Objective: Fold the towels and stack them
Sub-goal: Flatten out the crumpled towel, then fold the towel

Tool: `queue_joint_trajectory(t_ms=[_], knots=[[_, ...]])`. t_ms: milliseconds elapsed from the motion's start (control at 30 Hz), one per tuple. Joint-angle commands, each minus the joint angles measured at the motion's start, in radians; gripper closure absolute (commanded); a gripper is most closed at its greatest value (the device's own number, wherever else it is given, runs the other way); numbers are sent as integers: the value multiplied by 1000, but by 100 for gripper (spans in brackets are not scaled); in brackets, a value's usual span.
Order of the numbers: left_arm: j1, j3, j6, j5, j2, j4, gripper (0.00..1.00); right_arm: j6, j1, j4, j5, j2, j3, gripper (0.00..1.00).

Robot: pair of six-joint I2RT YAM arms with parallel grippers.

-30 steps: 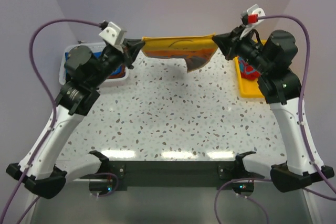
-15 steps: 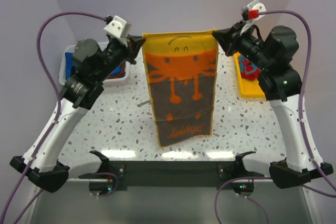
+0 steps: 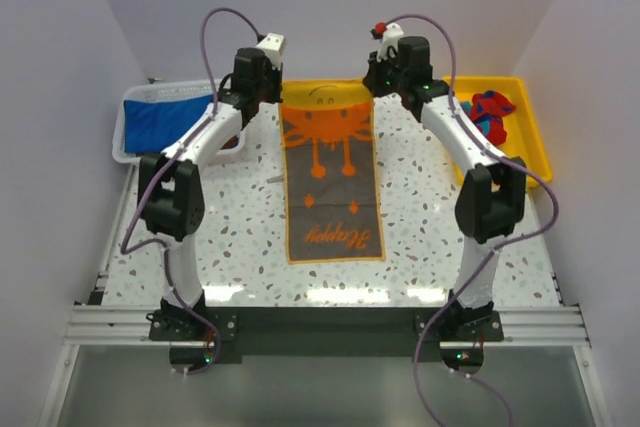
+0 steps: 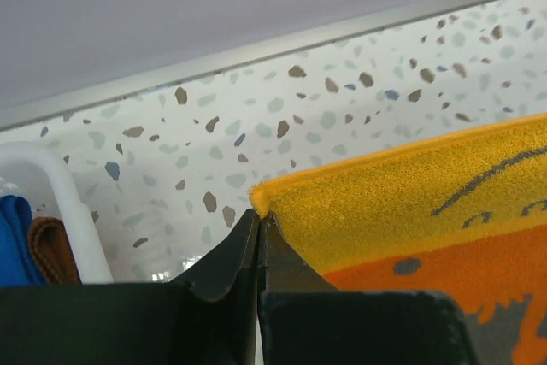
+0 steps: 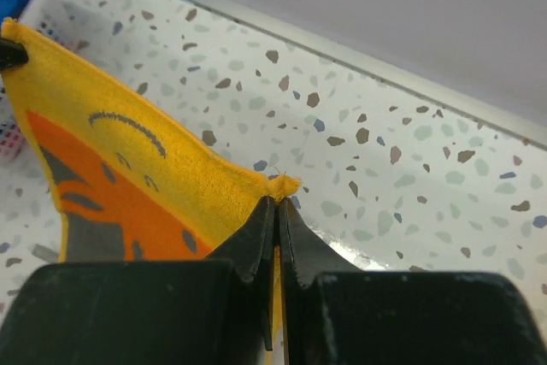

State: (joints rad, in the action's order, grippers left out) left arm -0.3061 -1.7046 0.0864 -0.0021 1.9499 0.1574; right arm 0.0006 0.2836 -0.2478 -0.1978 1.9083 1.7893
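An orange and yellow towel (image 3: 333, 177) with a grey lower part is spread lengthwise over the speckled table, its yellow edge held up at the far side. My left gripper (image 3: 277, 97) is shut on its far left corner, seen close up with the left gripper (image 4: 259, 216) pinching the yellow towel (image 4: 410, 185). My right gripper (image 3: 372, 89) is shut on the far right corner; in the wrist view the right gripper (image 5: 278, 200) nips the towel (image 5: 128, 168) by its tip. A blue towel (image 3: 165, 117) lies in the white basket (image 3: 120, 142). A red and blue towel (image 3: 490, 112) lies in the yellow tray (image 3: 530, 137).
Both arms reach far out toward the back wall. The basket rim (image 4: 60, 194) stands just left of the left gripper, with a blue cloth (image 4: 13, 237) and a brown cloth (image 4: 51, 250) inside. The table's back edge runs close behind both grippers.
The towel hung in the air between the raised grippers; now both arms have stretched to the far side and lowered, and the towel's far edge is still held up off the table.
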Motion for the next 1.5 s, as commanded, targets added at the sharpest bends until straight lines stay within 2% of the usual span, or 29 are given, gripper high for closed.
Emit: queue_joint_trajectory(t_ms=[0,133,267,567,800,1067,1467], knots=[[51,-133,-2,-3,82,-58,100,-24,-18,84,63,136,161,100],[53,-171,-37,48,164,-78,100,-37,-18,96,41,231,225,100],[55,-119,-47,86,139,-79,100,-45,-18,65,15,221,207,100],[53,118,30,232,-75,1,100,-4,-17,-36,15,-3,-104,100],[48,334,108,313,-203,60,100,139,-14,-107,6,-138,-290,99],[21,546,184,324,-339,85,100,263,-11,-123,-11,-230,-462,100],[2,599,230,298,-411,125,100,277,11,-200,-20,-302,-498,100]])
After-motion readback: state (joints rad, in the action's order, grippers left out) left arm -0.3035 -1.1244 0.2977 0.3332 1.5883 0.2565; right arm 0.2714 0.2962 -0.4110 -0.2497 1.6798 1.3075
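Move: Below and behind both hands lies the towel's near half with the "Happy" lettering: some 32 cm back, 12 cm to the right and about 20 cm below the left hand, which keeps one corner of the yellow hem; from the right hand, on the other corner, it is roughly 31 cm back, 8 cm left, 24 cm down. The white basket sits about 25 cm left of the left hand, 3 cm back; the yellow bin 31 cm right of the right hand, 3 cm back. Casting the raised yellow hem onward first, both hands reach forward 3 to 5 cm while sinking 6 to 9 cm, then reverse and sweep it back some 20 cm over the towel towards the lettered near half, ending lower still. The fingers stay shut on the two corners and tip down some 25 to 30 degrees, the hem kept stretched between them. ##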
